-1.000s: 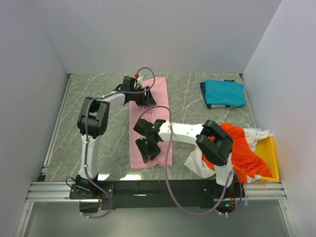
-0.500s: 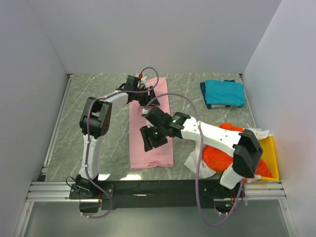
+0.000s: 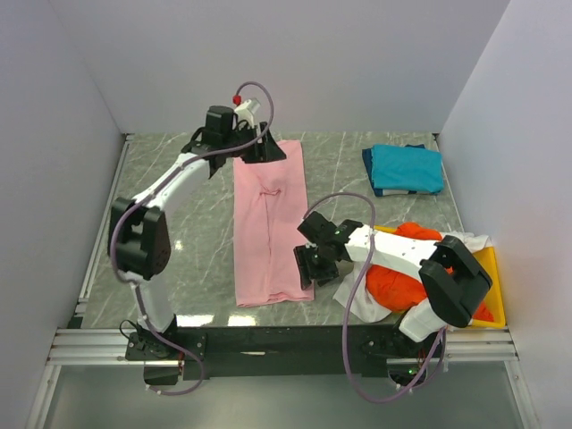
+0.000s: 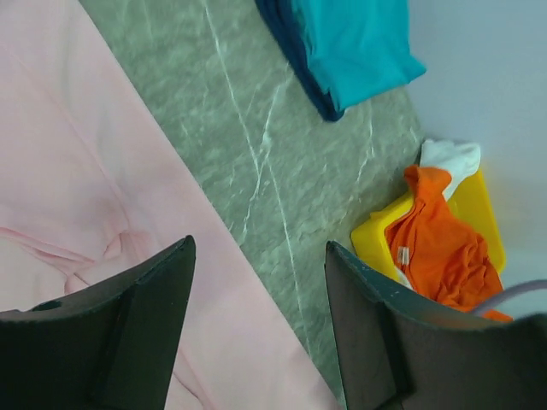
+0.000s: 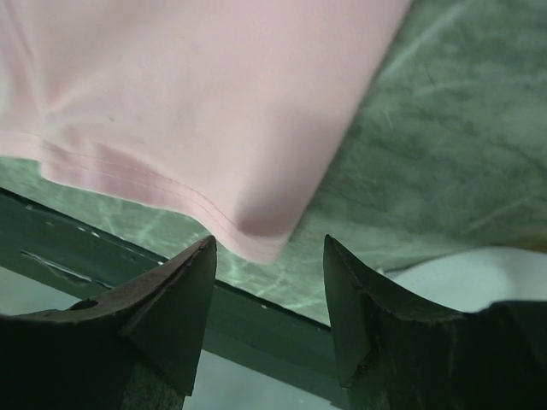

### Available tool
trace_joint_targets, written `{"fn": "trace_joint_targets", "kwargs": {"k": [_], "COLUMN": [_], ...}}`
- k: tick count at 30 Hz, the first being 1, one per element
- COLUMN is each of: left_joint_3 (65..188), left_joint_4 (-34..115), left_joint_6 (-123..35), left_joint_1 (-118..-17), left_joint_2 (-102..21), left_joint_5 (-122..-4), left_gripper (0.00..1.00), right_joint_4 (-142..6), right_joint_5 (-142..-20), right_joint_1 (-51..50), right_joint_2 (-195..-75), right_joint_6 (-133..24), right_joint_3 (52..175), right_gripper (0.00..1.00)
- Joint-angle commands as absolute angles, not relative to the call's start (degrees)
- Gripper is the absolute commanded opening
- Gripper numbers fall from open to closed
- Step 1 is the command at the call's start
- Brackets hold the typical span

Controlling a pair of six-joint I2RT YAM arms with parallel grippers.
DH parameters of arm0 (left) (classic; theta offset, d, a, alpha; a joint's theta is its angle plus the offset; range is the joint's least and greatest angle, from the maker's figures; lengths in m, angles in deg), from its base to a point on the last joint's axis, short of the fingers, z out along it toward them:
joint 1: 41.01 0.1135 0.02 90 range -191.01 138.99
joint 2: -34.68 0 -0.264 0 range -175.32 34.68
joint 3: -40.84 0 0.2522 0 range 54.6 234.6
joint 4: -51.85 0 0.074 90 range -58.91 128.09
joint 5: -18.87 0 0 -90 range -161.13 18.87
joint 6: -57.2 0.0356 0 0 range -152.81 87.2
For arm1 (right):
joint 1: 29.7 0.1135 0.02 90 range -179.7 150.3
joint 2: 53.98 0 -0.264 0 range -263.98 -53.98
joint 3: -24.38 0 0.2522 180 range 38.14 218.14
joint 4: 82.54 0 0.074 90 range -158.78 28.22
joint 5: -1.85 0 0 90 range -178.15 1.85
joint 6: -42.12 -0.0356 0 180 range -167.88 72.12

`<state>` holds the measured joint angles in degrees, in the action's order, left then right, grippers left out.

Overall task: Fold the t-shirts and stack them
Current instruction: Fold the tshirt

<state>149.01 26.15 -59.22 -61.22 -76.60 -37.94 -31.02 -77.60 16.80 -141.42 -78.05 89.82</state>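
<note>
A light pink t-shirt [image 3: 268,223] lies as one long narrow strip running from the far side of the table toward me. My left gripper [image 3: 261,152] hovers open over its far end, and in the left wrist view [image 4: 256,248] nothing sits between the fingers above the pink cloth [image 4: 85,162]. My right gripper [image 3: 306,270] is open beside the strip's near right corner [image 5: 256,231], holding nothing. A folded teal-blue t-shirt [image 3: 404,167] lies at the far right. An orange-red t-shirt [image 3: 402,268] and a white t-shirt [image 3: 356,299] are heaped at the right.
A yellow tray [image 3: 487,277] at the right edge holds part of the orange and white heap; it also shows in the left wrist view [image 4: 376,235]. Grey walls close in the back and both sides. A black rail [image 3: 286,341] runs along the near edge.
The right gripper has slid off the middle of the pink shirt to its near right corner. The left gripper has drawn back and risen over the far end, its jaws a little wider.
</note>
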Motion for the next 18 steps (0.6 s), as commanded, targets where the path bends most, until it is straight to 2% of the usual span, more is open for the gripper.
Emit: {"fn": "trace_joint_targets", "kwargs": {"k": [1, 9, 18], "left_joint_3": [143.1, 121.4, 108.1], "left_joint_4": [24.0, 18.0, 9.3], "left_joint_6": [-58.4, -57.6, -64.3], "left_joint_1": [-61.5, -63.3, -68.2], "left_joint_2": [-68.0, -53.3, -42.8], "left_joint_5": [-42.0, -48.6, -54.0], "left_gripper": [0.68, 0.67, 0.67], "right_joint_4": [-35.8, -34.1, -34.9], "right_joint_5": [-77.8, -78.0, -74.5], "right_joint_1": [17.0, 17.0, 17.1], "right_joint_2": [-139.2, -143.0, -143.8], "right_joint_6": [-78.3, -78.6, -78.9], "right_joint_3": [90.6, 90.1, 87.2], "right_gripper": [0.6, 0.6, 0.58]}}
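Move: Some 34 cm back, 10 cm left and 20 cm below the left hand lies the pink t-shirt's near-left hem corner; its bunched crease is about 7 cm back, 3 cm left and 20 cm below that hand. The right hand hovers by the near-right hem corner, about 2 cm back, 1 cm right and 3 cm below; from it, the white cloth lies level ahead-and-back, roughly 12 cm to the right and 2 cm lower. Sweeping back over the pink t-shirt towards the near-left hem corner, the left hand travels about 19 cm back and 7 cm left; it first rises a little, then drops to end 10 cm lower, its open fingers tipping further down. The right hand edges forward slightly, then eases back and down some 1.5 cm around the near-right corner, fingers still open and not gripping. ##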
